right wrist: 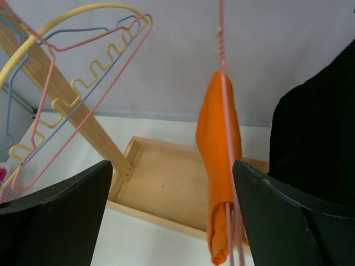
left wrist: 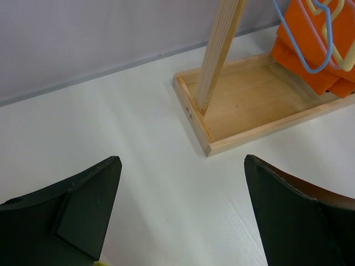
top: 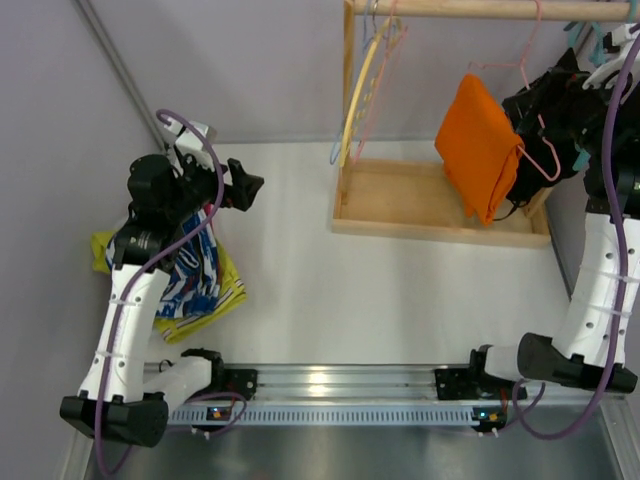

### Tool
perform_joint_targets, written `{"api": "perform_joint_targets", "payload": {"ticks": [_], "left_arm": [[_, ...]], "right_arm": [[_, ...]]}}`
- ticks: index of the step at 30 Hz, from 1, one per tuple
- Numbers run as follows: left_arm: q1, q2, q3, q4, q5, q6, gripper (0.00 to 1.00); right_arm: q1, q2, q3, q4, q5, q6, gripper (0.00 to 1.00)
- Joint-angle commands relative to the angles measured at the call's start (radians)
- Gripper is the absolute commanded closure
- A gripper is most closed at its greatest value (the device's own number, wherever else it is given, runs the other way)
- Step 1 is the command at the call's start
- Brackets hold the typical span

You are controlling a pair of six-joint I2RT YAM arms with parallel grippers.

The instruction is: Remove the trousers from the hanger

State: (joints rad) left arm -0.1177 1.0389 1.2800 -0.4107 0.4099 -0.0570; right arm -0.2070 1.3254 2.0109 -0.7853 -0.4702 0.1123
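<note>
Folded orange trousers [top: 480, 145] hang over a pink wire hanger [top: 541, 166] on the wooden rod, above the rack's tray. My right gripper [top: 535, 120] is just to their right, at hanger height. In the right wrist view it [right wrist: 172, 166] stands open, and the trousers [right wrist: 219, 160] and the pink hanger [right wrist: 222, 44] hang ahead of it, close to the right finger, untouched. My left gripper [top: 245, 185] hovers open over the table at the left. In its own view it [left wrist: 183, 160] holds nothing, and the trousers [left wrist: 299, 50] show at top right.
Empty yellow, pink and blue hangers [top: 365, 70] hang by the rack's left post. The wooden tray base [top: 400, 195] lies under the rod. A pile of coloured clothes [top: 200, 275] lies under the left arm. A dark shape [right wrist: 316, 138] fills the right wrist view's right side.
</note>
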Motion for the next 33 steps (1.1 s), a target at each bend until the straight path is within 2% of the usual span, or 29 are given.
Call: {"api": "perform_joint_targets", "payload": {"ticks": [1, 17, 24, 31, 33], "left_arm": [[-0.019, 0.023, 0.03, 0.049, -0.002, -0.023, 0.01], [-0.04, 0.046, 0.038, 0.047, -0.036, -0.026, 0.01], [-0.04, 0.039, 0.035, 0.049, -0.034, -0.023, 0.01], [-0.04, 0.042, 0.047, 0.049, -0.031, -0.035, 0.01], [-0.042, 0.046, 0.053, 0.047, -0.028, -0.035, 0.01]], "right_arm": [[-0.081, 0.037, 0.003, 0.116, -0.073, 0.046, 0.1], [-0.074, 0.244, 0.043, 0.365, -0.081, 0.107, 0.25], [0.021, 0.299, 0.063, 0.389, -0.004, 0.078, 0.3], [0.05, 0.342, 0.063, 0.406, 0.087, 0.059, 0.32], [0.05, 0.353, 0.065, 0.409, 0.087, 0.063, 0.38]]}}
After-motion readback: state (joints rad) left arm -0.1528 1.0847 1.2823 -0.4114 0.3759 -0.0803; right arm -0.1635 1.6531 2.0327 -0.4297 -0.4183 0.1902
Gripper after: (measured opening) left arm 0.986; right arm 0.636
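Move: The neck of the pink hanger that carries the orange trousers is about 16 cm ahead of my right hand, 1 cm to its right and 2 cm lower; the trousers hang below it, their middle some 17 cm ahead and 15 cm down. The black garment is about 11 cm to the right of the trousers, and the rail runs 16 cm ahead, 6 cm above me. From my left hand, the hanger's neck lies roughly 18 cm ahead, 45 cm right, 10 cm up. I reach my right hand forward about 14 cm and sink some 4 cm, in under the rail towards the neck of the trousers' pink hanger. I first swing about 4 cm right on the way, then come back left by 3 cm to put the neck between my fingers, drawing them from nearly wide open to about two-thirds without pinching it yet. ##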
